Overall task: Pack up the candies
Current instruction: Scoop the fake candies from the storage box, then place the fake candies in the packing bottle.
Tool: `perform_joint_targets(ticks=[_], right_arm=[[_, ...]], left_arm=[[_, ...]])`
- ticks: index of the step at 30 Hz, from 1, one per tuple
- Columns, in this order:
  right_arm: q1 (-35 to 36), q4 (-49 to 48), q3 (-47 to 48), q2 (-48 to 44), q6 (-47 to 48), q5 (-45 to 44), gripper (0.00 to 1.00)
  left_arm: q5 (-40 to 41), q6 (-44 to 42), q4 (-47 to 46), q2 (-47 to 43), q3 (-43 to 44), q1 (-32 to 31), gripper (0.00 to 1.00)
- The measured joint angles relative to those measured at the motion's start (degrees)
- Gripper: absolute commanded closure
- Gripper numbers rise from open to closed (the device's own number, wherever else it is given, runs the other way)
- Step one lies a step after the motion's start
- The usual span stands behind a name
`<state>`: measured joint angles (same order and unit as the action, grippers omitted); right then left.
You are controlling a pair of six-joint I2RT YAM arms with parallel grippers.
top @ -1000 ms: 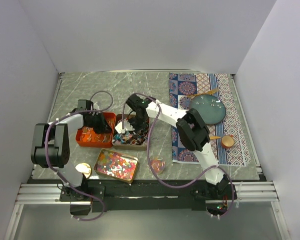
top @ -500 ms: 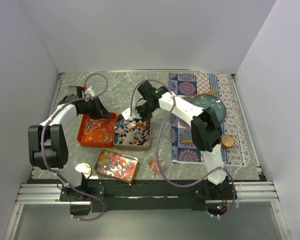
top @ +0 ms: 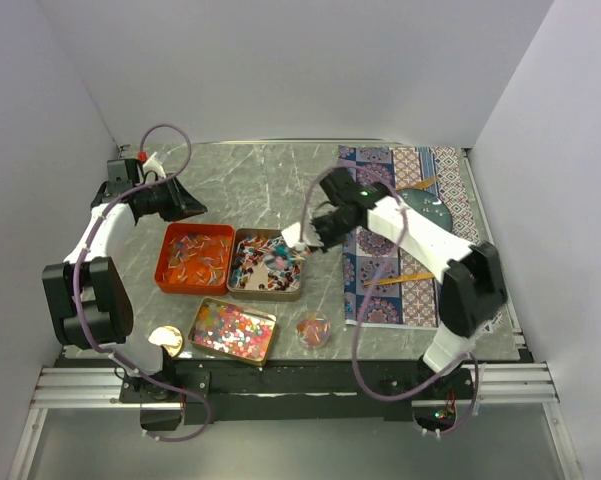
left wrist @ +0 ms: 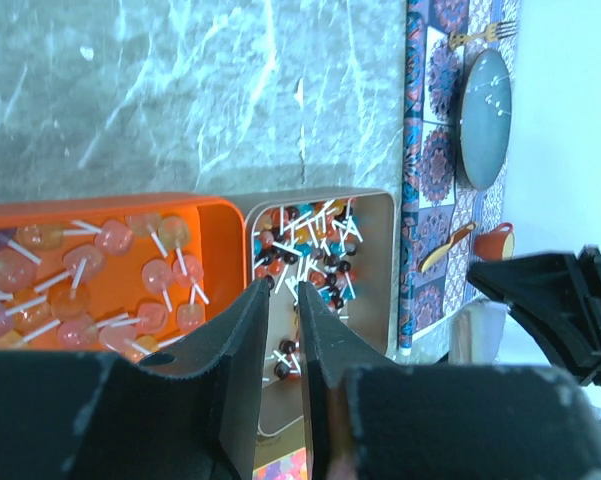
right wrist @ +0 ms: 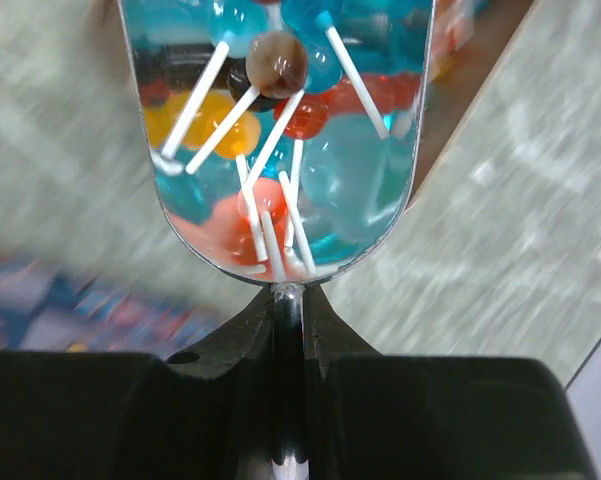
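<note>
The candies are small lollipops on white sticks. Red, blue and dark ones fill a gold tin (top: 267, 264) (left wrist: 320, 250); pink and orange ones lie in an orange tray (top: 193, 258) (left wrist: 100, 270). My right gripper (top: 320, 230) (right wrist: 288, 290) is shut on the handle of a clear scoop (right wrist: 280, 130) loaded with lollipops (right wrist: 270, 70), held over the tin's right edge. My left gripper (top: 185, 205) (left wrist: 283, 288) hangs above the tray's far side, jaws a narrow gap apart with nothing between them.
A tin of multicoloured bead candies (top: 232, 330) and a small clear cup (top: 313, 330) sit near the front edge, with a round gold lid (top: 165, 340) at the left. A teal plate (top: 420, 215), gold spoon (left wrist: 445, 250) and orange cup (left wrist: 495, 240) rest on the patterned mat (top: 380, 170).
My left gripper rose out of the orange tray, drew back to the far left and parted its jaws. My right gripper lifted the loaded scoop from the tin and swung right.
</note>
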<state>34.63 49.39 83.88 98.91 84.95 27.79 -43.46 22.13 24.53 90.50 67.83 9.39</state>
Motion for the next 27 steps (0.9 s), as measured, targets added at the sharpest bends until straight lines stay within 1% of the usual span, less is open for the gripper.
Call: perform_joint_targets(ticks=[4, 11, 15, 20, 27], right_arm=[[-1.0, 2.0, -9.8, -9.6, 2.4, -4.1, 1.0], [-1.0, 4.3, -20.0, -18.8, 5.0, -9.1, 1.0], [-0.3, 4.5, -23.8, -21.5, 6.2, -12.3, 1.0], [2.6, 4.2, -28.0, -23.7, 6.8, -17.4, 1.0], [8.3, 4.3, -28.9, -24.2, 5.7, -24.8, 1.0]], left_arm=[[0.0, 0.1, -0.2, 0.0, 0.7, 0.0, 0.75], [0.0, 0.3, -1.0, 0.4, 1.2, 0.0, 0.75], [0.0, 0.7, -1.2, 0.3, 1.2, 0.0, 0.75], [-0.1, 1.3, -1.8, -0.4, 0.3, 0.0, 0.74], [0.8, 1.3, -2.7, -3.2, -0.1, 0.0, 0.73]])
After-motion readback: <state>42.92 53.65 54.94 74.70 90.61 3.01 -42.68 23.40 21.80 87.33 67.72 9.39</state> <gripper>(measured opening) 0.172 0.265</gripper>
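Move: The clear round storage box sits straight behind my scoop-holding right hand, about 19 cm back and some 10 cm lower. Around it, from that hand: the brown lollipop box about 12 cm left and 6 cm back, the gold candy tray roughly 19 cm left and 20 cm back, the wooden knife some 17 cm right and 9 cm back. From my empty left hand the storage box is about 27 cm back and 25 cm right. I keep my grip on the loaded metal scoop and swing it quickly away from the brown box, about 11 cm right and 9 cm back, sinking some 4 cm towards the storage box, then ease almost to a stop. On the way my right wrist rolls some 25 degrees, so the fingers end pointing more steeply down. My left hand rises 2 cm or so, late on. ##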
